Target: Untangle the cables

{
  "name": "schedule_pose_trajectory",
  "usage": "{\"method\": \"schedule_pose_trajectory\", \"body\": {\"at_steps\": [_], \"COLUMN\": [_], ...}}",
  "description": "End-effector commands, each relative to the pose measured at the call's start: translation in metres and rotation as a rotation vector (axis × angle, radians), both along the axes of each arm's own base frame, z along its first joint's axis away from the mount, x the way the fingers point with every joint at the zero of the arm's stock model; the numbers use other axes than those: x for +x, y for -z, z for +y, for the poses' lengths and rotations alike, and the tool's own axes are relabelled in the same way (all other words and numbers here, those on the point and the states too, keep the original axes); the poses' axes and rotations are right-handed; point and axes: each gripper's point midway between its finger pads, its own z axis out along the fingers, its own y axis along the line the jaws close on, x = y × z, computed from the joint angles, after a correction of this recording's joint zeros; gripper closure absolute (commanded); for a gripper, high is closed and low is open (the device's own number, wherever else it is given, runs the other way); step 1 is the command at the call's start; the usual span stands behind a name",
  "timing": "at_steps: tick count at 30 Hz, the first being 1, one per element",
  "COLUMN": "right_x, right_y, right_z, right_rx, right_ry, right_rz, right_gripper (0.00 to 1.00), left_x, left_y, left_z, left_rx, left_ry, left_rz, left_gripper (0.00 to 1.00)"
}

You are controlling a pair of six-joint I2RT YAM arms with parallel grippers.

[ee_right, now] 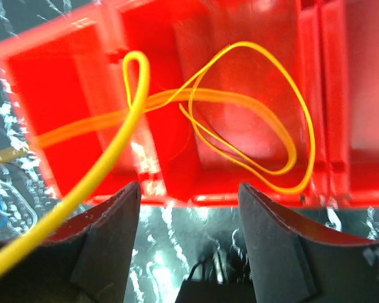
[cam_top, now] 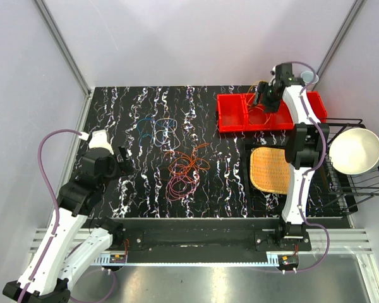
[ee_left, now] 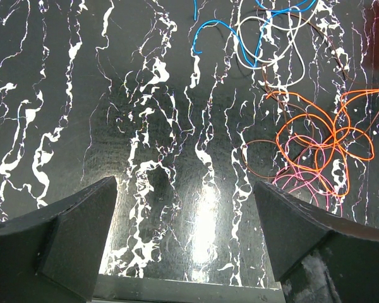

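The cables lie in two groups on the black marbled table: a blue and white loop bundle point(cam_top: 156, 128) and an orange and pink tangle point(cam_top: 186, 170). In the left wrist view the blue cable point(ee_left: 265, 28), the orange cable point(ee_left: 316, 126) and the pink cable point(ee_left: 303, 183) lie ahead and to the right. My left gripper point(ee_left: 186, 196) is open over bare table, left of the tangle point(cam_top: 121, 161). My right gripper point(cam_top: 263, 100) hangs open over the red bins point(cam_top: 230, 120). A yellow cable point(ee_right: 252, 113) loops inside a bin. One strand runs down past the left finger point(ee_right: 107, 246), outside the jaws.
A woven yellow tray point(cam_top: 271, 169) sits under the right arm. A white bowl point(cam_top: 355, 150) rests on a black wire rack point(cam_top: 347, 192) at the right edge. A small cup point(cam_top: 308, 77) stands behind the bins. Grey walls enclose the table.
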Motion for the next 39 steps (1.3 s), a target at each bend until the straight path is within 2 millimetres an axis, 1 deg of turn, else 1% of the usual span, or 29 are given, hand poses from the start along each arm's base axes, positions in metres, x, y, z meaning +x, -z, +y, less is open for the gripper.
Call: {"method": "schedule_pose_trajectory", "body": {"at_steps": [1,2,3,4,5,6,7,8,10,11,12,13,15,16,18,19,20,24,26,27,28,30,31,33,34,37,38,39], "right_x": [-0.018,-0.017,-0.031,-0.036,-0.035,-0.046,-0.048,-0.057,-0.066,-0.071,-0.072,-0.076,-0.081,-0.084,-0.085,-0.088,-0.086,-0.094,-0.097,-0.097,-0.102,-0.101,-0.102,-0.104,-0.104,-0.107,-0.111,-0.115], "right_y": [-0.031,-0.033,-0.027,-0.023,-0.016,-0.009,-0.003,0.007,0.017,0.024,0.027,0.031,0.032,0.030,0.027,0.021,0.019,0.010,0.003,-0.001,-0.010,-0.022,-0.034,-0.045,-0.055,-0.065,-0.067,-0.070], "right_z": [-0.006,-0.011,-0.012,-0.012,-0.010,-0.009,-0.007,-0.001,0.005,0.012,0.015,0.023,0.031,0.034,0.035,0.036,0.036,0.036,0.042,0.045,0.050,0.054,0.057,0.056,0.054,0.048,0.048,0.052], "right_rx": [-0.054,-0.078,-0.083,-0.085,-0.076,-0.067,-0.054,-0.013,0.028,0.066,0.086,0.131,0.180,0.194,0.200,0.212,0.213,0.213,0.242,0.260,0.293,0.319,0.333,0.331,0.321,0.275,0.272,0.295], "right_ry": [0.005,0.021,0.022,0.018,0.004,-0.004,-0.001,-0.012,0.001,0.008,0.010,-0.001,-0.030,-0.038,-0.026,-0.025,-0.021,-0.034,-0.057,-0.065,-0.077,-0.088,-0.095,-0.092,-0.086,-0.071,-0.073,-0.093], "right_rz": [0.065,0.075,0.147,0.182,0.208,0.271,0.288,0.336,0.389,0.425,0.438,0.464,0.480,0.484,0.480,0.475,0.461,0.465,0.455,0.444,0.434,0.396,0.373,0.354,0.330,0.309,0.318,0.316], "right_gripper": [0.30,0.29,0.26,0.25,0.24,0.23,0.21,0.21,0.21,0.21,0.20,0.19,0.14,0.11,0.10,0.10,0.09,0.07,0.04,0.04,0.04,0.03,0.00,0.00,0.00,0.00,0.00,0.00], "left_x": [0.007,0.007,0.007,0.007,0.007,0.007,0.007,0.007,0.007,0.007,0.007,0.007,0.006,0.006,0.005,0.005,0.005,0.005,0.005,0.005,0.006,0.006,0.006,0.006,0.006,0.006,0.006,0.006], "left_y": [-0.008,-0.009,-0.009,-0.009,-0.009,-0.008,-0.009,-0.008,-0.008,-0.008,-0.008,-0.008,-0.008,-0.009,-0.010,-0.010,-0.009,-0.009,-0.009,-0.010,-0.010,-0.009,-0.010,-0.009,-0.009,-0.009,-0.009,-0.009], "left_z": [-0.001,-0.001,-0.001,-0.001,-0.001,-0.001,-0.001,-0.001,-0.001,-0.001,0.000,0.000,0.000,0.001,0.001,0.002,0.001,0.001,0.001,0.001,0.001,0.001,0.001,0.001,0.001,0.001,0.001,0.001], "left_rx": [-0.012,-0.013,-0.014,-0.015,-0.015,-0.012,-0.014,-0.013,-0.012,-0.013,-0.013,-0.016,-0.018,-0.017,-0.021,-0.020,-0.018,-0.018,-0.018,-0.019,-0.019,-0.018,-0.018,-0.017,-0.018,-0.018,-0.017,-0.018], "left_ry": [-0.001,-0.001,-0.003,-0.004,-0.004,-0.003,-0.002,-0.002,-0.004,-0.005,-0.006,-0.010,-0.014,-0.014,-0.017,-0.018,-0.016,-0.016,-0.016,-0.016,-0.015,-0.015,-0.015,-0.016,-0.018,-0.017,-0.016,-0.018], "left_rz": [-0.047,-0.048,-0.050,-0.050,-0.050,-0.046,-0.047,-0.044,-0.043,-0.043,-0.043,-0.045,-0.047,-0.050,-0.059,-0.058,-0.053,-0.052,-0.053,-0.056,-0.053,-0.050,-0.052,-0.049,-0.052,-0.049,-0.049,-0.051], "left_gripper": [0.07,0.07,0.07,0.07,0.07,0.07,0.07,0.07,0.07,0.07,0.07,0.07,0.07,0.07,0.07,0.07,0.07,0.07,0.07,0.07,0.07,0.07,0.07,0.07,0.07,0.07,0.07,0.07]}}
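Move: The orange cable, the likely next pick, lies some 26 cm back and 32 cm to the right gripper's left, about 11 cm below; the pink cable lies 8 cm nearer the base than the orange one and 4 cm farther left. The just-released yellow cable is in the red bin, about 3 cm ahead of the right gripper, 2 cm to its right and 6 cm below. For the left gripper, the orange cable lies 6 cm ahead, 25 cm right and 20 cm below. Lift the right gripper about 5 cm off the yellow cable, then draw it back out over the near wall of the red bin, some 10 cm towards the base, swinging down and a little left, and finally up again. Tip the fingers about 30 degrees towards straight down on the way and spread them from two-thirds to fully open, touching no cable. ##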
